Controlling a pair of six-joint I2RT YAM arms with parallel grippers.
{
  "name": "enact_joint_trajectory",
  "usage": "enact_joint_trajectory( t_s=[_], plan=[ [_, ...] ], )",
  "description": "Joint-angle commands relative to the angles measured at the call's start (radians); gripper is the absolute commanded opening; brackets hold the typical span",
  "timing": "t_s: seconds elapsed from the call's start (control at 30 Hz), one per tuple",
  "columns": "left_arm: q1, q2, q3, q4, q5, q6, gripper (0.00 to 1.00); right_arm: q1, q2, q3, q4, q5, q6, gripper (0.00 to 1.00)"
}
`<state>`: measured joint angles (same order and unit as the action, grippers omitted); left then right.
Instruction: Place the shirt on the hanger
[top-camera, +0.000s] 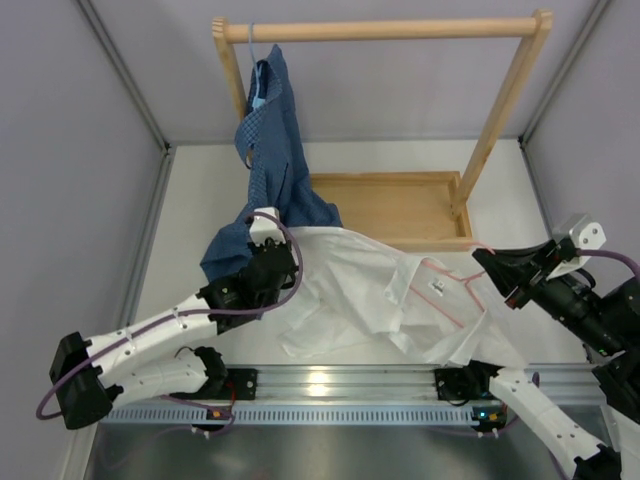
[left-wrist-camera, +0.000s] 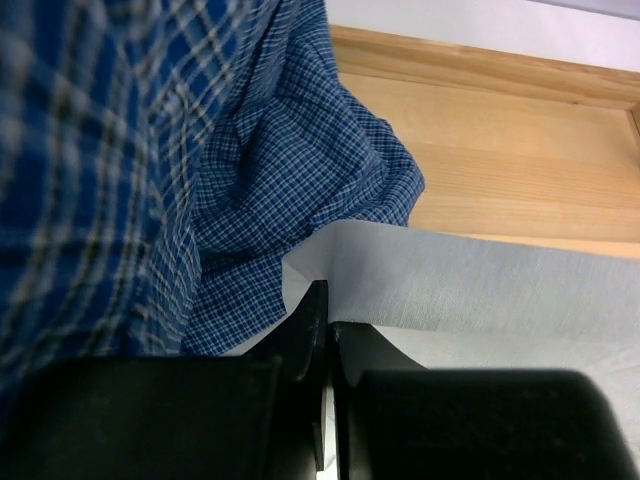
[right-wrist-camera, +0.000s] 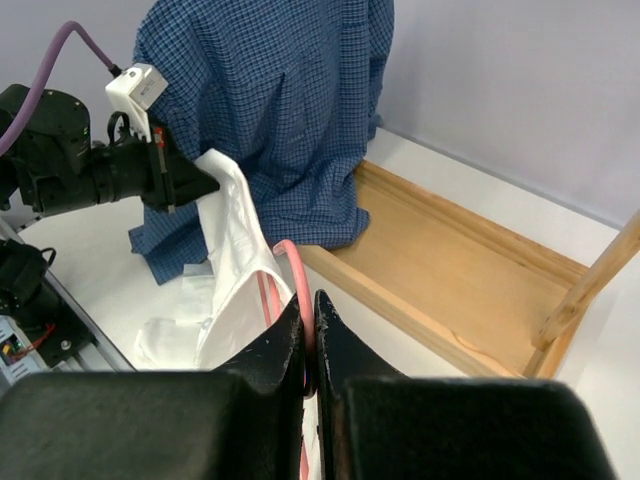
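The white shirt lies crumpled across the middle of the table. My left gripper is shut on its left edge and holds that corner raised; the cloth is pinched between the black fingers. The pink hanger lies in the shirt's right part, its hook toward my right gripper. In the right wrist view the jaws are shut on the hanger's pink wire, with the shirt hanging beyond it and the left gripper at its top edge.
A blue checked shirt hangs from a light blue hanger on the wooden rack, and its hem drapes onto the table just behind my left gripper. The rack's wooden base tray borders the white shirt at the back. Grey walls close both sides.
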<state>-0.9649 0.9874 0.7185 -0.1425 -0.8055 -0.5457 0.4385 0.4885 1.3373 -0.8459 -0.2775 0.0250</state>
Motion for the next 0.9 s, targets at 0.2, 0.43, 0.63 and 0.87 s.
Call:
enact_joint_trajectory(
  t_s=[0.2, 0.43, 0.63, 0.87],
  plan=[
    [0.043, 0.008, 0.105, -0.011, 0.251, 0.025, 0.00, 0.006, 0.027, 0.003, 0.093, 0.002, -0.007, 0.00],
    [0.003, -0.068, 0.208, 0.041, 0.682, 0.150, 0.84, 0.006, 0.090, 0.060, 0.110, -0.006, -0.016, 0.00],
    [-0.223, 0.060, 0.447, -0.121, 1.094, 0.504, 0.98, 0.006, 0.093, 0.053, 0.087, -0.191, -0.017, 0.00],
    [-0.281, 0.188, 0.679, -0.397, 1.026, 1.001, 0.98, 0.006, 0.076, 0.083, -0.004, -0.393, -0.105, 0.00]
  ],
)
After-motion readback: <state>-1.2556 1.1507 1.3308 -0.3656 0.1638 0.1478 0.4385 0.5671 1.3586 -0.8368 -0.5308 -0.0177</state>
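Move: Up to the right of the left hand, which still pinches the white shirt's left end, is the shirt's open edge around the pink hanger: about 24 cm right, 12 back and 12 higher. The hanger's hook, in the right fingers, is some 33 cm right of the left hand, 15 back and 20 up. The blue shirt hangs about 8 ahead, 5 left and 5 up. From the right hand that open edge lies roughly 10 left, 3 ahead and 8 below. Letting go of the white shirt's left end, the left fingers spread wide and the hand sweeps right, back and up, roughly 17 cm each way, swinging clockwise by about 80 degrees to come at the shirt's open edge by the hanger. The right hand keeps its pinch on the hook, eases slightly forward, then shifts left and back, turning a little counter-clockwise. ##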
